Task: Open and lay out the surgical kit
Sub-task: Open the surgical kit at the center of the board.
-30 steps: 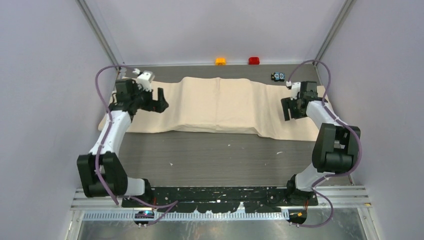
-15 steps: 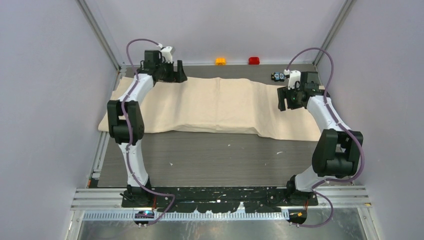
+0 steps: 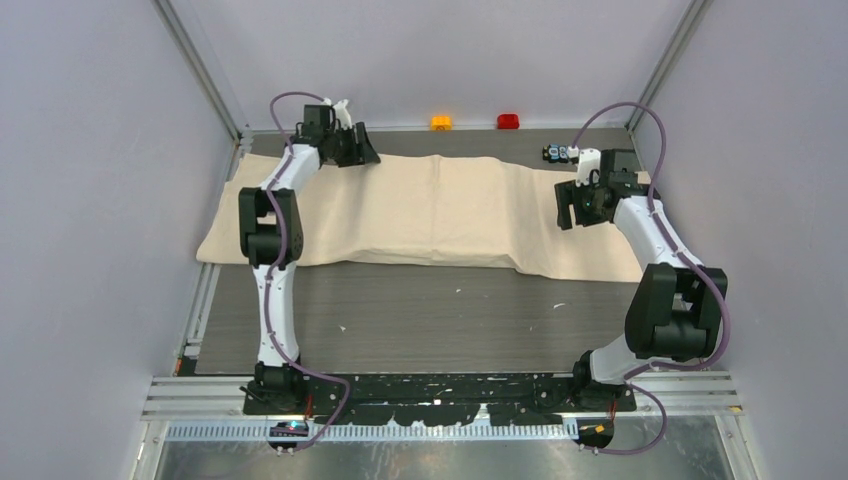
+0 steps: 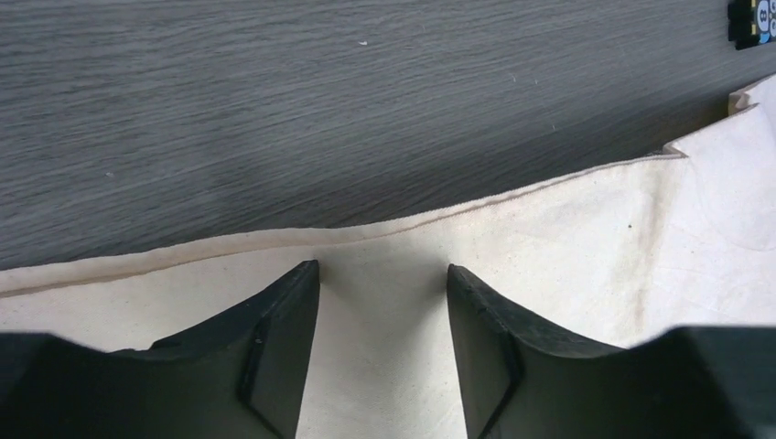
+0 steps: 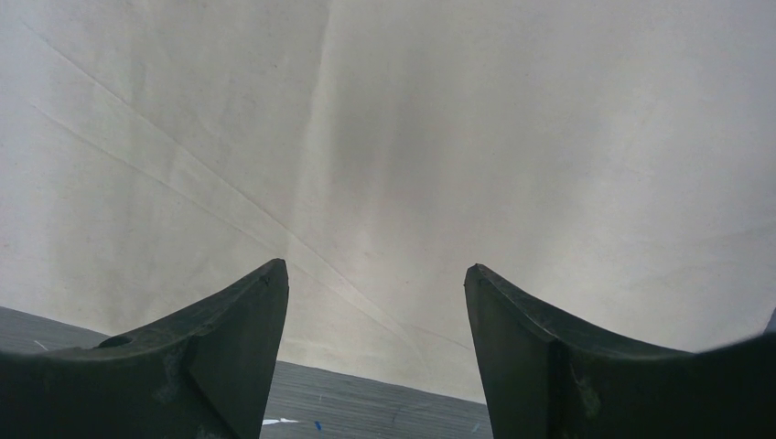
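The big beige cloth (image 3: 440, 210) lies folded across the far half of the table and bulges in the middle. The steel tray, the instruments and the packets are hidden. My left gripper (image 3: 362, 148) is open at the cloth's far edge, left of centre. In the left wrist view its fingertips (image 4: 307, 279) rest on or just above the cloth (image 4: 567, 238), just inside the hem. My right gripper (image 3: 577, 205) is open above the cloth's right end. In the right wrist view the creased cloth (image 5: 412, 137) fills the space between and beyond the right gripper's fingers (image 5: 265, 293).
An orange block (image 3: 441, 122) and a red block (image 3: 508, 121) sit against the back wall. A small black-and-blue gadget (image 3: 556, 153) lies on the table behind the cloth's right end, also in the left wrist view (image 4: 755, 18). Bare dark wood (image 3: 430, 310) lies in front of the cloth.
My left arm has swung from the cloth's left end up to its far edge and stretched out. My right gripper has shifted a little toward the back.
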Available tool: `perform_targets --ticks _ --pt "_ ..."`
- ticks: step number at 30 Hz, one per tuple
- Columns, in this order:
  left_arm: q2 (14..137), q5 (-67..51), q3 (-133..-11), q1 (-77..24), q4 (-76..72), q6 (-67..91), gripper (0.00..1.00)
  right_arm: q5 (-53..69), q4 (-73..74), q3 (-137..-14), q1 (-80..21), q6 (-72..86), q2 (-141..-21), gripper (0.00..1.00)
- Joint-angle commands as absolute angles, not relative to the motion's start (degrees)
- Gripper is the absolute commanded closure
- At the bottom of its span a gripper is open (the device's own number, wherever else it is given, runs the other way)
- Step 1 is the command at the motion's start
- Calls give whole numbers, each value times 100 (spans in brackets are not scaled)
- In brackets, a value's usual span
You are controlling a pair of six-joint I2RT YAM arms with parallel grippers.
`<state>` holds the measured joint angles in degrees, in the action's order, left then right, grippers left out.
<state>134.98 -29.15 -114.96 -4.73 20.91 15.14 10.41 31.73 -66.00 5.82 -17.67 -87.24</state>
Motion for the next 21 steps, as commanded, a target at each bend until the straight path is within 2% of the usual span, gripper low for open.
perform_targets --ticks 1,5,11,21 --pt "13361 -3233 -11458 -441 1888 1664 49 833 3035 -6504 571 -1853 -8549 25" --pt "13266 -3337 -11302 -439 1723 1666 67 809 3005 -6557 571 -1827 -8631 25" --pt "13184 -3414 -11258 -440 1719 1579 85 759 3026 -6691 571 -1829 -8786 26" --pt "12783 -3454 -11100 -439 1754 1352 89 719 3111 -6816 571 -1918 -8859 26"
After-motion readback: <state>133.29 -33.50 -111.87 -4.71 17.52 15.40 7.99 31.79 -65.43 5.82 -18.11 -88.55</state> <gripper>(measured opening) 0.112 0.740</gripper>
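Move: The left hand is already down at the surgical kit's far edge: the bit of cloth it will pinch lies about 1 cm ahead, 1 cm to its right and 1 cm below. The cloth's centre crease is some 15 cm to its right and level with it. The yellow block is about 10 cm ahead and 16 cm right, the red block 10 cm ahead and 33 cm right. From the right hand, the pinch spot is roughly 21 cm ahead, 43 cm left and 6 cm lower. Both left fingertips close on the kit's far edge and pinch a narrow fold of cloth between them, going from a bit over half open to nearly shut. The hand slides only about 1 cm to its right as they close, then, still gripping, begins to ease up by about 1 cm and very slightly back. ##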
